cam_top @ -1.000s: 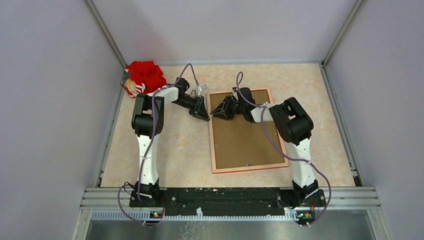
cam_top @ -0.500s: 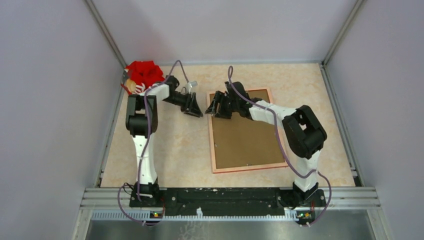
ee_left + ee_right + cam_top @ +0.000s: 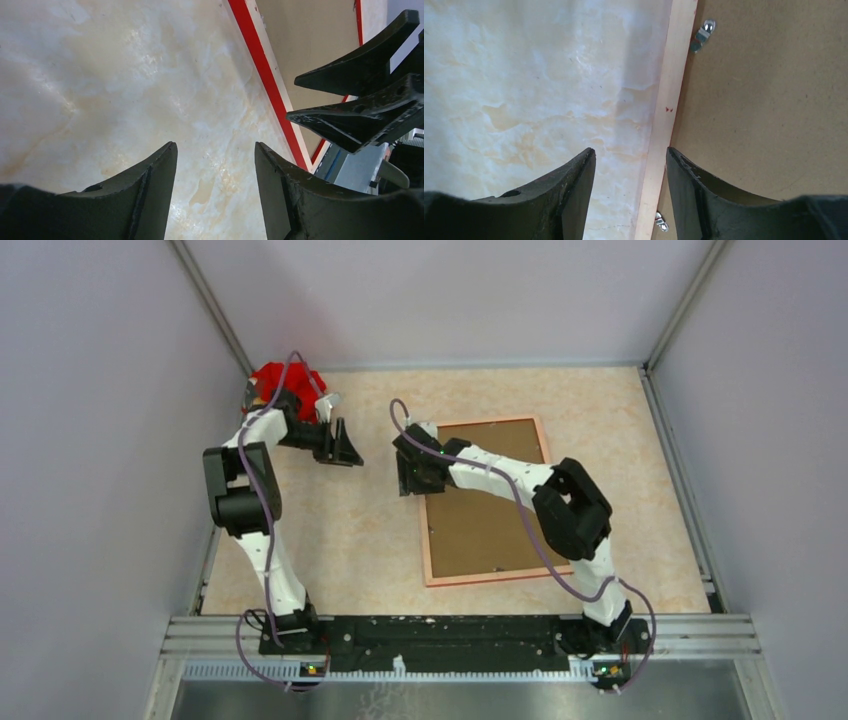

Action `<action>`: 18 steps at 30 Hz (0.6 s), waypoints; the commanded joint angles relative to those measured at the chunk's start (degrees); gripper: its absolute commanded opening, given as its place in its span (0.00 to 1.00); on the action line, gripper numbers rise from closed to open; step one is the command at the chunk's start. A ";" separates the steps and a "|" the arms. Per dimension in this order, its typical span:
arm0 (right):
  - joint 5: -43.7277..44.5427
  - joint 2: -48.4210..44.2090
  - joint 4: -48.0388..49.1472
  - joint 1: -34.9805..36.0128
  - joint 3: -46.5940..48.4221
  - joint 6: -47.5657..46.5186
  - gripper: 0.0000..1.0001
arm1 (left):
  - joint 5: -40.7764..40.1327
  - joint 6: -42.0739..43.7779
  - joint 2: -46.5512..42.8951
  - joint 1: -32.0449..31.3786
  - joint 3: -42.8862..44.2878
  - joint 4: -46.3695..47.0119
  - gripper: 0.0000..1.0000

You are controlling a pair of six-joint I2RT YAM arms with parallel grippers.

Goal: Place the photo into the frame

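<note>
The frame [image 3: 497, 575] lies face down on the table, pale wood back up, with a brown hardboard backing panel [image 3: 490, 510] filling it. The photo is hidden. My right gripper [image 3: 405, 480] hangs open over the frame's left rail [image 3: 671, 100], one finger over the table and the other over the backing [image 3: 764, 100], holding nothing [image 3: 630, 152]. My left gripper [image 3: 347, 452] is open and empty above bare table, left of the frame [image 3: 215, 150]. The left wrist view shows the frame's red edge [image 3: 260, 65] and the right gripper's fingers [image 3: 360, 100].
A red plush object [image 3: 285, 380] sits at the back left corner, just behind the left arm. Small metal turn clips [image 3: 701, 35] hold the backing along the left rail. Grey walls enclose the table on three sides.
Both grippers have opened wider. The left gripper has swung left and back, away from the frame. The right gripper has moved a little toward the front along the frame's left rail.
</note>
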 commanded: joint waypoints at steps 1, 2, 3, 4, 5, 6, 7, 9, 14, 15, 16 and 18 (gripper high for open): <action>8.27 3.11 -7.54 2.14 6.29 -2.12 0.53 | -0.82 3.06 -4.09 0.81 -1.93 -1.31 0.64; 10.02 4.26 -9.59 2.55 8.42 -2.22 0.52 | -0.80 3.24 -4.47 0.99 -2.22 -1.38 0.64; 12.06 5.49 -12.01 2.91 10.43 -2.13 0.51 | -0.57 3.49 -4.85 1.16 -2.53 -1.42 0.64; 13.51 6.48 -13.70 3.27 11.97 -2.10 0.50 | -0.41 3.62 -5.15 1.20 -2.95 -1.43 0.64; 14.03 7.19 -14.33 3.55 12.84 -2.23 0.50 | -0.38 3.81 -5.42 1.32 -3.28 -1.43 0.64; 14.05 7.62 -14.40 3.70 13.04 -2.26 0.49 | -0.43 4.00 -5.68 1.35 -3.49 -1.55 0.64; 13.91 7.81 -13.96 3.85 12.87 -2.42 0.48 | -0.42 4.28 -5.78 1.37 -3.60 -1.78 0.63; 13.39 8.44 -13.60 3.98 12.94 -2.13 0.46 | -0.45 4.69 -5.85 1.46 -3.71 -2.35 0.63; 13.62 11.49 -14.96 4.45 14.30 -1.25 0.34 | -0.21 5.23 -7.22 1.90 -3.90 -3.12 0.63; 13.64 11.99 -15.16 4.52 14.61 -1.20 0.33 | -0.16 5.28 -7.65 1.89 -3.90 -3.41 0.63; 13.60 12.57 -15.56 4.52 15.02 -1.18 0.30 | -0.24 5.34 -8.10 1.84 -3.88 -3.66 0.63; 13.44 13.52 -16.04 4.52 16.15 -0.96 0.14 | -1.00 5.34 -9.37 1.84 -4.17 -3.88 0.63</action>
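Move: The stretch of the frame's left bar that the right hand goes for lies about 4 cm below the hand and 1 cm to its right, level with it fore and aft. One metal clip is some 7 cm ahead and 3 cm right, another about 5 cm back and 3 cm right; the backing board's middle is 2 cm back, 16 cm right. From the left hand, that stretch lies 6 cm back, 16 cm right and 6 cm lower. Right hand sinks about 3.5 cm onto the frame's left bar, fingers tilting some 15 degrees steeper and closing astride. ##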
